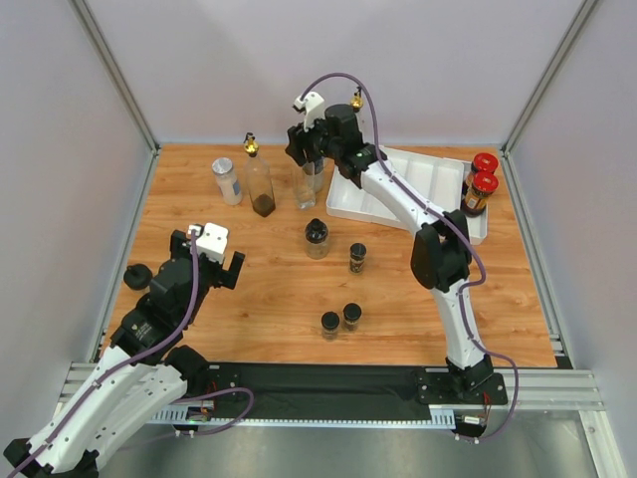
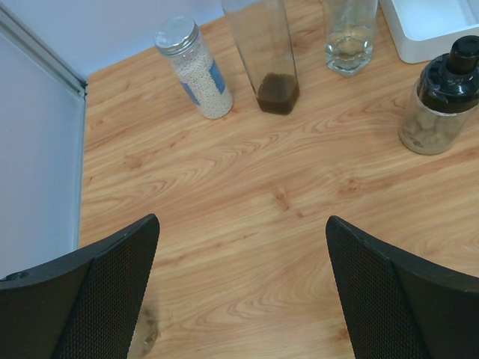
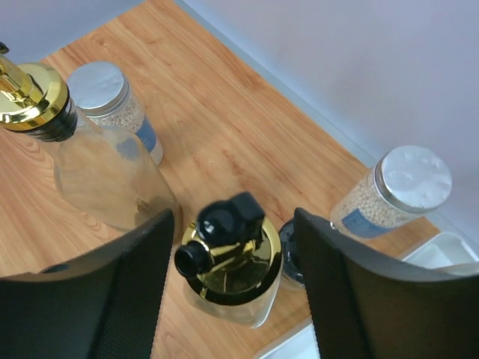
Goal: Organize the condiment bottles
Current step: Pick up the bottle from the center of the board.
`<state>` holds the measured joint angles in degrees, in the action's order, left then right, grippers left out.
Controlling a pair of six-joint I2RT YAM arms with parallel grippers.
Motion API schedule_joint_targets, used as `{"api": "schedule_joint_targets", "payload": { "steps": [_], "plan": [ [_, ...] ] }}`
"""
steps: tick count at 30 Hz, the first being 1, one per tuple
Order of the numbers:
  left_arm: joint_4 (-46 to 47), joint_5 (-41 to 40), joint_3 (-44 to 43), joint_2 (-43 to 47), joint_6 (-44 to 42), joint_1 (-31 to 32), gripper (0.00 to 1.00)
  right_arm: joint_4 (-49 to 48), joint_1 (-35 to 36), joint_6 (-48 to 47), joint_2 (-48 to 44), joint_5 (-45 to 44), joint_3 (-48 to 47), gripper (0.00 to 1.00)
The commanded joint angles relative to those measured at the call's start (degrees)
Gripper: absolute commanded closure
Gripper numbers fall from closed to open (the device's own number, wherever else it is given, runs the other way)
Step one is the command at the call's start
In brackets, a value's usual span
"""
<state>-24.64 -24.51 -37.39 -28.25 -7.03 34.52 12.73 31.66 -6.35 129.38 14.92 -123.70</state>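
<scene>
My right gripper stands open over a clear gold-spouted bottle, one finger on each side of its cap with narrow gaps. The same gripper is at the back of the table, over that bottle. To its left stand a gold-spouted bottle with dark liquid and a silver-lidded jar. A second silver-lidded jar stands beside the tray. Several black-capped jars sit mid-table and two red-lidded jars at the right. My left gripper is open and holds nothing.
The white divided tray lies at the back right, partly under the right arm. A third gold spout shows behind that arm. Grey walls with metal rails close in the table on three sides. Bare wood lies under the left gripper.
</scene>
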Motion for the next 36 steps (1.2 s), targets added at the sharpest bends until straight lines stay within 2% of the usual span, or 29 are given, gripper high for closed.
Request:
{"api": "schedule_joint_targets", "payload": {
  "steps": [1, 3, 4, 6, 7, 8, 10, 12, 19, 36],
  "plan": [
    [0.7, -0.3, 0.3, 0.0, -1.3, 0.2, 0.0, -3.2, 0.8, -0.9, 1.0, -0.2, -3.9, 0.44],
    [0.7, -0.3, 0.3, 0.0, -1.3, 0.1, 0.0, -3.2, 0.8, -0.9, 1.2, -0.4, -4.1, 0.51],
    [0.7, -0.2, 0.3, 0.0, -1.2, 0.2, 0.0, -3.1, 0.8, -1.1, 1.3, -0.5, -4.3, 0.6],
    [0.7, -0.3, 0.2, 0.0, -1.1, 0.2, 0.0, -2.7, 0.8, -1.4, 1.4, -0.2, -4.5, 0.71],
    [0.7, -0.1, 0.2, 0.0, -1.1, 0.2, 0.0, -2.2, 0.9, -1.7, 1.4, 0.0, -4.8, 0.82],
    [0.6, -0.1, 0.2, 0.0, -1.1, 0.1, 0.0, -1.7, 0.8, -1.9, 1.0, 0.2, -5.3, 0.87],
    [0.6, -0.1, 0.2, 0.0, -1.1, 0.2, 0.0, -0.8, 0.8, -2.7, 0.4, 0.8, -5.9, 0.95],
    [0.7, -0.1, 0.2, 0.2, -1.2, 0.2, 0.0, -0.3, 0.7, -3.0, -0.7, 1.1, -7.4, 0.99],
    [0.6, 0.2, 0.2, 0.3, -1.2, 0.2, 0.0, 1.8, -0.3, -2.9, -3.2, 1.4, -12.7, 1.0],
    [0.6, 0.5, 0.2, 0.1, -1.2, 0.1, 0.0, 6.0, -3.8, -0.2, -8.6, 5.2, -14.0, 1.0]
  ]
}}
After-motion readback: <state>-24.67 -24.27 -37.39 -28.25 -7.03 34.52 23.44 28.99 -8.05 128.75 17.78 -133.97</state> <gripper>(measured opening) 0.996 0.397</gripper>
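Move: The gold-topped bottle to be picked up already has its neck between the right hand's open fingers, its middle about 9 cm below them and 1 cm to their left. The dark-contents bottle stands some 12 cm left, level with the hand; the dark-lidded jar is about 4 cm ahead and 3 cm right, and the silver-lidded jar some 10 cm ahead and 4 cm right. From the left hand the gold-topped bottle is roughly 29 cm ahead and 21 cm right. The right hand's fingers close on the gold-topped bottle, pinching it at the gold cap and neck, and keep that grip. After a brief near-standstill the hand lifts about 5 cm, then carries the bottle some 3 cm to the right towards the tray, with the wrist's slant hardly changing. ##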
